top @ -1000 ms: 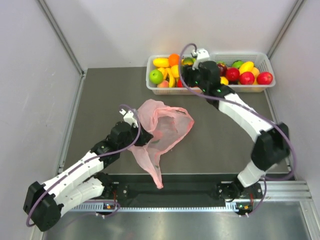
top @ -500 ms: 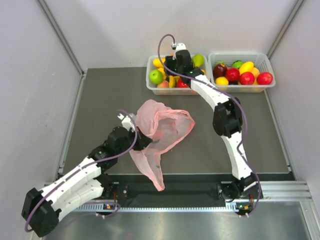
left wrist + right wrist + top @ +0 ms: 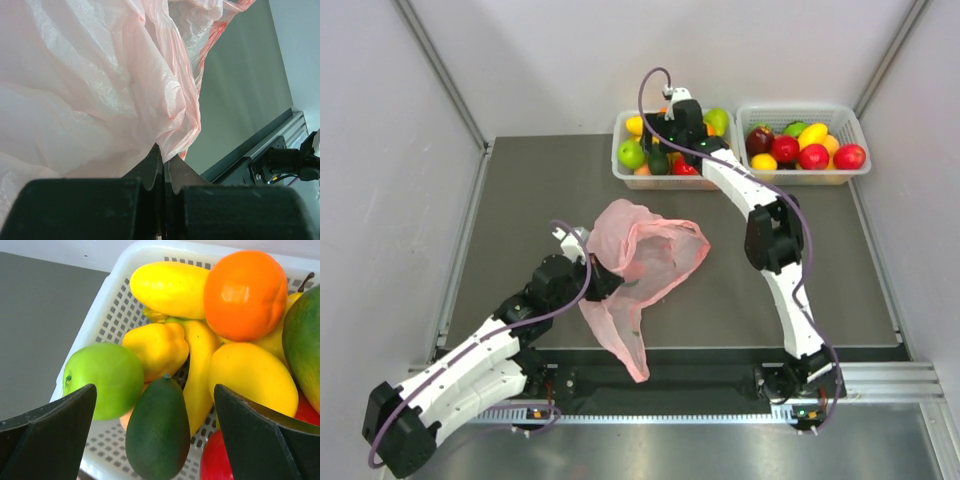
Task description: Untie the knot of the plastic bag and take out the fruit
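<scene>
The pink plastic bag lies crumpled on the dark table, one handle trailing toward the near edge. Its knot is not in view. My left gripper is shut on a fold of the bag's film, jaws pressed together. My right gripper hangs open over the left basket. Between its wide fingers a dark green avocado lies free among the fruit, beside a green apple and below an orange.
A second white basket of red, yellow and green fruit stands at the back right. Both baskets sit against the back wall. White side walls close in the table. A metal rail runs along the near edge.
My right arm swung left from between the baskets to over the left one, then its jaws opened wide and the avocado dropped free. My left gripper kept its hold on the bag.
</scene>
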Robot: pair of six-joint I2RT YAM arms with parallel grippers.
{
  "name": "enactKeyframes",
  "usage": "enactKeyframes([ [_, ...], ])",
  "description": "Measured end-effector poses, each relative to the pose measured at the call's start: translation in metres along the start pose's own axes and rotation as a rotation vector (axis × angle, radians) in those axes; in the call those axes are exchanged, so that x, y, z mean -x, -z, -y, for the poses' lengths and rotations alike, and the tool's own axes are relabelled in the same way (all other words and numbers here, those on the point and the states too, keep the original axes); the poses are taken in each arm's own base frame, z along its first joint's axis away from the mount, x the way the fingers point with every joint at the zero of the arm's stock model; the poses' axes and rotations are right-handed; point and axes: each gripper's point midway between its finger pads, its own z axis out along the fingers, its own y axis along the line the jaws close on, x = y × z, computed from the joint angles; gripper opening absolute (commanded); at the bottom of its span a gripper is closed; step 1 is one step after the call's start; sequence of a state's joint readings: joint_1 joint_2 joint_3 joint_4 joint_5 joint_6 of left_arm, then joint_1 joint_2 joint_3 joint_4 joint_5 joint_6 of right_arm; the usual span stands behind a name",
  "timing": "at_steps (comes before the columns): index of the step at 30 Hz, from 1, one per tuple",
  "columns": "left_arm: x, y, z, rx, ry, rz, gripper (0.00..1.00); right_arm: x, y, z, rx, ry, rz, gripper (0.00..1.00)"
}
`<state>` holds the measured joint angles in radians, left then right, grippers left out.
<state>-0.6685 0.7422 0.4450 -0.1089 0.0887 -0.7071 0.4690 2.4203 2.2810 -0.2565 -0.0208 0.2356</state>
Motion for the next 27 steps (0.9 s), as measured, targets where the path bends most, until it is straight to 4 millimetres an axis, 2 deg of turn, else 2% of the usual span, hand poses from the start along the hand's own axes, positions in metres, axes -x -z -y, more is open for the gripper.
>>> enactKeyframes([
  [4, 0.0, 0.0, 0.0, 0.001, 0.0, 0.0, 0.0, 0.008, 0.024, -0.003, 0.003, 0.009, -0.002, 1.0],
  [8, 0.0, 0.0, -0.001, 0.005, -0.001, 0.0, 0.0, 0.038, 0.078, -0.01, 0.014, 0.03, 0.041, 1.0],
  [12, 0.0, 0.0, -0.001, 0.005, -0.002, -0.001, 0.0, 0.075, 0.166, -0.025, 0.06, 0.057, 0.129, 1.0],
  [15, 0.0, -0.001, -0.001, 0.006, -0.008, -0.003, 0.02, 0.083, 0.234, -0.033, 0.101, 0.074, 0.196, 1.0],
  [17, 0.002, -0.002, 0.0, 0.006, -0.018, -0.004, 0.05, 0.07, 0.272, -0.032, 0.115, 0.081, 0.21, 1.0],
  [18, 0.003, -0.002, 0.001, 0.005, -0.024, -0.004, 0.07, 0.064, 0.284, -0.031, 0.118, 0.083, 0.215, 1.0],
  [21, 0.008, -0.005, 0.005, 0.002, -0.04, -0.005, 0.15, 0.021, 0.317, -0.023, 0.116, 0.08, 0.185, 1.0],
  [22, 0.01, -0.006, 0.006, 0.0, -0.048, -0.005, 0.24, 0.004, 0.326, -0.019, 0.112, 0.079, 0.166, 1.0],
  [24, 0.014, -0.007, 0.011, -0.009, -0.064, -0.005, 0.34, -0.029, 0.345, -0.011, 0.102, 0.075, 0.12, 1.0],
  [25, 0.017, -0.008, 0.013, -0.014, -0.069, -0.004, 0.47, -0.041, 0.355, -0.008, 0.096, 0.074, 0.103, 1.0],
  [27, 0.021, -0.009, 0.019, -0.029, -0.086, -0.003, 0.58, -0.054, 0.38, -0.003, 0.085, 0.073, 0.105, 1.0],
])
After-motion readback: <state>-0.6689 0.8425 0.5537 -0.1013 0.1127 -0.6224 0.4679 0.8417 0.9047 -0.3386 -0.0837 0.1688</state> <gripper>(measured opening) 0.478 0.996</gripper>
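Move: The bag's open mouth lies about 27 cm back from the right hand, 2 cm to its right and some 10 cm lower; the hand stands over the avocado, about 7 cm below it in the left basket. The green apple is about 6 cm to the left of the avocado, the lemon about 5 cm right and 3 cm farther out. From the left hand, which pinches the bag's left rim, the mouth lies some 9 cm ahead, 9 cm right and 6 cm lower. The bag's pinched left rim is freed last, as the left fingers part to about half open while that hand eases 2 cm up and a little forward and right. Before and during this the avocado is left behind: the right hand, already wide open and staying so, sweeps about 33 cm back and 16 cm right, arching up over the basket's near rim, then sinking part-way, to end high at the bag's right. ##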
